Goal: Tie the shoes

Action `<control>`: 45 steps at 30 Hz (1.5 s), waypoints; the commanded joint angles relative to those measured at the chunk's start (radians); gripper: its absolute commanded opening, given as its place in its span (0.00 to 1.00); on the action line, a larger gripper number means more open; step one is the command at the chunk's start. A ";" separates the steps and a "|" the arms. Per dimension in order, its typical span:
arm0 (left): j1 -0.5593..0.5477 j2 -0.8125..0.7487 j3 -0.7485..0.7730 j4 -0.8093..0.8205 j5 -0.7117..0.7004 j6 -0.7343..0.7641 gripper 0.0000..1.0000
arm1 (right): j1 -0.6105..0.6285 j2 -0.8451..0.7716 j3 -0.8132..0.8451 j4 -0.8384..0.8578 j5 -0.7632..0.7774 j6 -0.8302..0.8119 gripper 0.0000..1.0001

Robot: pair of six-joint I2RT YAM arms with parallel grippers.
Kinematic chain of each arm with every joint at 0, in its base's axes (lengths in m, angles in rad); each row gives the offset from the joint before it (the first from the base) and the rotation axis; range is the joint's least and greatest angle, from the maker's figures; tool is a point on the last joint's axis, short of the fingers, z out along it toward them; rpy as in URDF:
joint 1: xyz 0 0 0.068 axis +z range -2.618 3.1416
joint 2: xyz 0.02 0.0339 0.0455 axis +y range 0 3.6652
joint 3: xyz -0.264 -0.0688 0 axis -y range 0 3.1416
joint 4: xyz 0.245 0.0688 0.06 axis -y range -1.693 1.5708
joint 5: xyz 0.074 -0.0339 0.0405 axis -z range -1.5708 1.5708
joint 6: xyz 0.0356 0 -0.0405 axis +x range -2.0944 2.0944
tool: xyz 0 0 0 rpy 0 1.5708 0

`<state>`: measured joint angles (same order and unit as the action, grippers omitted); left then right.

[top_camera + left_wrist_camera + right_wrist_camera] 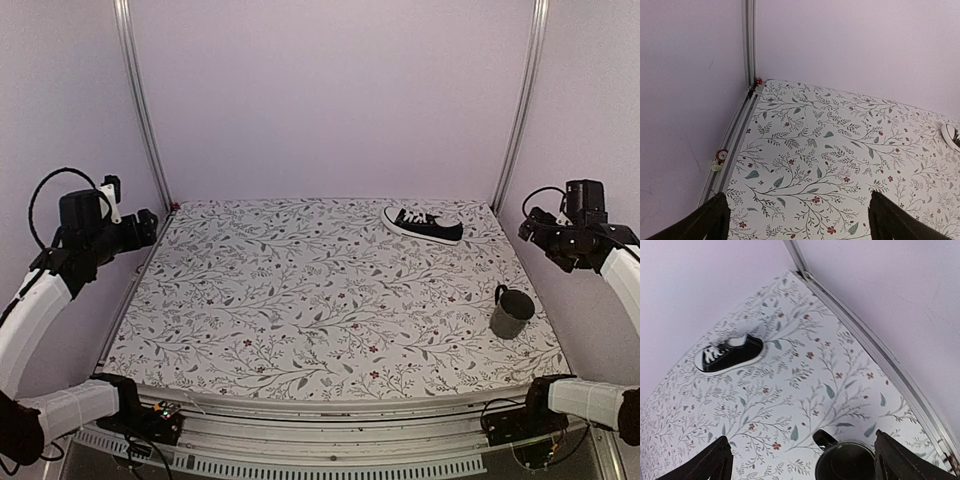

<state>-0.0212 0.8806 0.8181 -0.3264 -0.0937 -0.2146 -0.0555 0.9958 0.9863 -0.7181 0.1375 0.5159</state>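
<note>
The shoe (424, 224), a black low-top sneaker with white laces and white sole, lies on its sole at the far right of the flowered table, toe pointing left. The right wrist view shows the shoe (730, 355) well ahead of the fingers. A sliver of its white toe cap (952, 136) shows at the right edge of the left wrist view. My left gripper (142, 228) hangs open above the table's left edge, far from the shoe. My right gripper (535, 232) is held up at the right edge, open, nothing between its fingers.
A dark grey mug (511, 313) stands upright near the right front of the table, just below and between my right fingers (900, 462) in the wrist view. Metal frame posts (140, 100) rise at the back corners. Pale walls enclose three sides.
</note>
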 commanded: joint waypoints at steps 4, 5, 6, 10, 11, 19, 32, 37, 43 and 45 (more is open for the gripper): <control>0.004 0.021 0.004 0.040 0.025 -0.007 0.97 | -0.006 -0.084 -0.066 0.377 -0.118 -0.100 0.99; 0.004 0.033 0.017 0.042 0.029 -0.005 0.97 | -0.006 -0.069 -0.061 0.400 -0.138 -0.083 0.99; 0.004 0.045 0.034 0.043 0.032 -0.007 0.97 | -0.005 -0.047 -0.052 0.416 -0.164 -0.083 0.99; 0.000 0.109 0.110 0.089 0.109 -0.019 0.97 | -0.004 0.091 0.004 0.464 -0.300 -0.114 0.99; 0.000 0.126 0.128 0.109 0.128 -0.026 0.97 | -0.002 0.122 0.014 0.483 -0.337 -0.117 0.99; 0.000 0.206 0.123 0.221 0.145 -0.040 0.96 | 0.094 0.542 0.266 0.340 -0.399 -0.229 0.91; 0.035 0.231 0.105 0.220 0.152 -0.047 0.96 | 0.118 1.069 0.631 0.240 -0.180 -0.175 0.76; 0.085 0.253 0.106 0.218 0.198 -0.069 0.96 | 0.108 1.184 0.727 0.245 -0.168 -0.155 0.77; 0.105 0.264 0.099 0.225 0.227 -0.075 0.96 | 0.079 1.282 0.812 0.253 -0.248 -0.189 0.66; 0.108 0.269 0.100 0.224 0.225 -0.074 0.95 | 0.079 1.287 0.810 0.277 -0.302 -0.229 0.55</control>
<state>0.0753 1.1378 0.9245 -0.1291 0.1055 -0.2817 0.0357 2.2509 1.7645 -0.4671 -0.0814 0.3363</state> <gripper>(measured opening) 0.956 0.639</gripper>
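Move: Ahead and to the left of the right hand, the shoe's middle lies about 31 cm out, 19 cm left and 19 cm lower, its heel end pointing back towards this hand's side. The mug stands almost beneath the right hand, some 4 cm to its left and 18 cm below. From the left hand the shoe is roughly 28 cm ahead, 73 cm to the right and 23 cm down. Lifting some 6 cm first, the right hand swings forward and down to the shoe's heel, about 27 cm out and 17 cm lower in all, bearing left and then slightly back right. Its wrist turns some 20 degrees counter-clockwise and, after tipping up, ends pointing more steeply down; the fingers close about a third. The left hand eases forward about 6 cm, rising and sinking again on the way, fingers open. ##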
